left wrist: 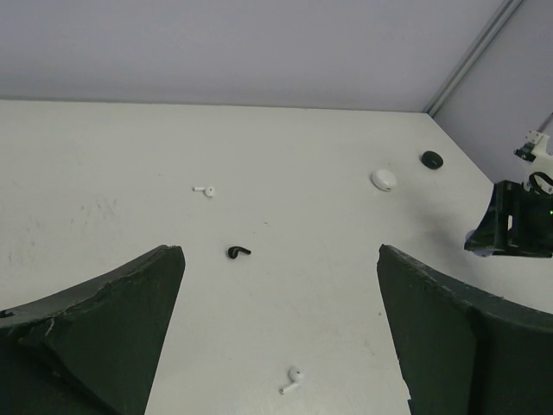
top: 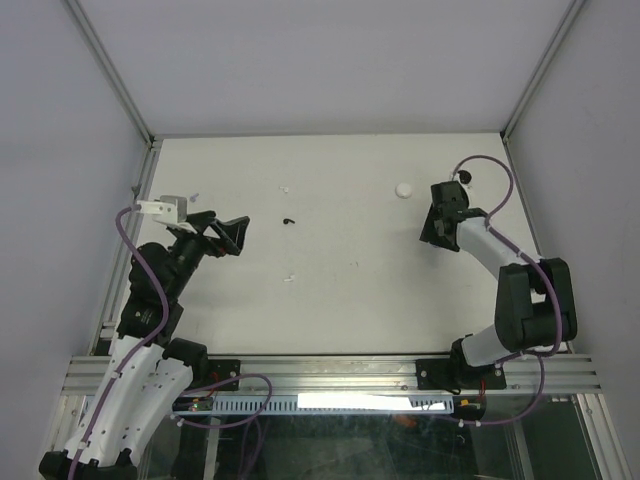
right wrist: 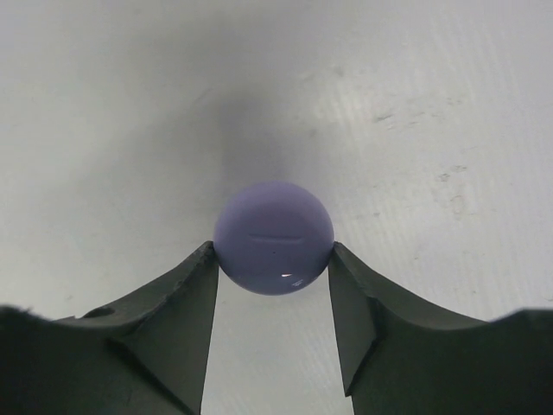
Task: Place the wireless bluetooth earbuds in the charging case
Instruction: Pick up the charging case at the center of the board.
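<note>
A glossy lavender round charging case (right wrist: pixel 273 229) sits between my right gripper's (right wrist: pixel 273 264) fingertips, which touch it on both sides. From above it shows as a small bluish patch at the tip of the right gripper (top: pixel 457 190). A black earbud (left wrist: pixel 238 252) lies mid-table, ahead of my open, empty left gripper (left wrist: pixel 281 259). One white earbud (left wrist: pixel 206 190) lies beyond it and another white earbud (left wrist: pixel 294 379) lies between the left fingers' span. The left gripper (top: pixel 232 233) hovers at the left side.
A white round puck (top: pixel 403 188) lies left of a black one, seen also as the white puck (left wrist: pixel 384 179) in the left wrist view. Enclosure walls and aluminium posts (top: pixel 150 140) bound the white table (top: pixel 330 320). A white bracket (top: pixel 165 208) sits at the left edge.
</note>
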{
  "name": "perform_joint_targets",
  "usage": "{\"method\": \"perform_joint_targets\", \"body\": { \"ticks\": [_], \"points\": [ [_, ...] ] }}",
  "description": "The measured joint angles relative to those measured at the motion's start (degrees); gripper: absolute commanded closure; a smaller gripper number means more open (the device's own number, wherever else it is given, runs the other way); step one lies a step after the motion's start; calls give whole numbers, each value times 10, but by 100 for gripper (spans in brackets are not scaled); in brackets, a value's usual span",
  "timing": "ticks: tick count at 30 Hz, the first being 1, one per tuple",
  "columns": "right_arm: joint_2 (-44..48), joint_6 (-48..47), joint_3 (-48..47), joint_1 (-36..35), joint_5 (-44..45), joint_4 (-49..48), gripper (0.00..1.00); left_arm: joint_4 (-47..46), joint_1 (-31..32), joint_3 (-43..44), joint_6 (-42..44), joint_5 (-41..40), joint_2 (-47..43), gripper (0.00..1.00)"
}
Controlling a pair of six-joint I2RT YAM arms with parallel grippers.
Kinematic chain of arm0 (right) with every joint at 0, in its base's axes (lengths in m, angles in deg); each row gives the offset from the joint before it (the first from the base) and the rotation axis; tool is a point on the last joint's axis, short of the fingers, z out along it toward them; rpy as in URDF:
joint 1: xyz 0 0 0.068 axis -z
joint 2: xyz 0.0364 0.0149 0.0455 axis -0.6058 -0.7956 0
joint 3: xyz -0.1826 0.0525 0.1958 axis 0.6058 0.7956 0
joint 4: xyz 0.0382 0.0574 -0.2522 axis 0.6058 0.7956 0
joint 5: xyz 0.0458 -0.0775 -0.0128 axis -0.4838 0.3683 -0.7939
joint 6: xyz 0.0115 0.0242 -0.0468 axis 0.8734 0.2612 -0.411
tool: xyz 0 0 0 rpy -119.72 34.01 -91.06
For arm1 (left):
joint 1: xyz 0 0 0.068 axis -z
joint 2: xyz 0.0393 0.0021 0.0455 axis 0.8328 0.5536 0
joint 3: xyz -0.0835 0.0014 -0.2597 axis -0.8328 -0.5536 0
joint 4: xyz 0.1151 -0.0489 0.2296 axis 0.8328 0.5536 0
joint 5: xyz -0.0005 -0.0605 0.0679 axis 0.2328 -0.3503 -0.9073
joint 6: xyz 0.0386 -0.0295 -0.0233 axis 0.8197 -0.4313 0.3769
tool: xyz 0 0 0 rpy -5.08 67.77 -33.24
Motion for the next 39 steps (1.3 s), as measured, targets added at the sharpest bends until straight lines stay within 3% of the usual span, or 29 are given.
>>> {"method": "perform_joint_targets", "body": {
  "ticks": [13,21,30,39],
  "points": [
    [158,-58,19,-183,-26,-36,54,26,0,59,-17,86,119,1],
    [219,-143,24,-268,-82,-123,56,26,0,127,-59,196,240,1],
    [227,-244,49,-357,-115,-205,56,24,11,160,-135,300,342,1],
    [192,-310,40,-446,-99,-245,55,-22,50,167,-223,332,400,2]
  ]
}}
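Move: About 48 cm to the left, 6 cm nearer the base and 22 cm above the right hand, which already holds the purple charging case, is the open left gripper. The white case lies some 21 cm ahead and 7 cm left of the right hand. From the left hand, the held case is 48 cm right, 6 cm ahead and 22 cm lower; the black earbud is 17 cm ahead, 8 cm right, on the table 26 cm below. Carrying the charging case left towards the other gripper, the right hand sweeps about 28 cm and rises 15 cm, then draws back some 7 cm; it swings about 70 degrees counter-clockwise, fingers lifting from steeply down to forward-left, grip kept. The left hand, fingers wide open, comes 14 cm right and a little down, turning clockwise to face the case. ##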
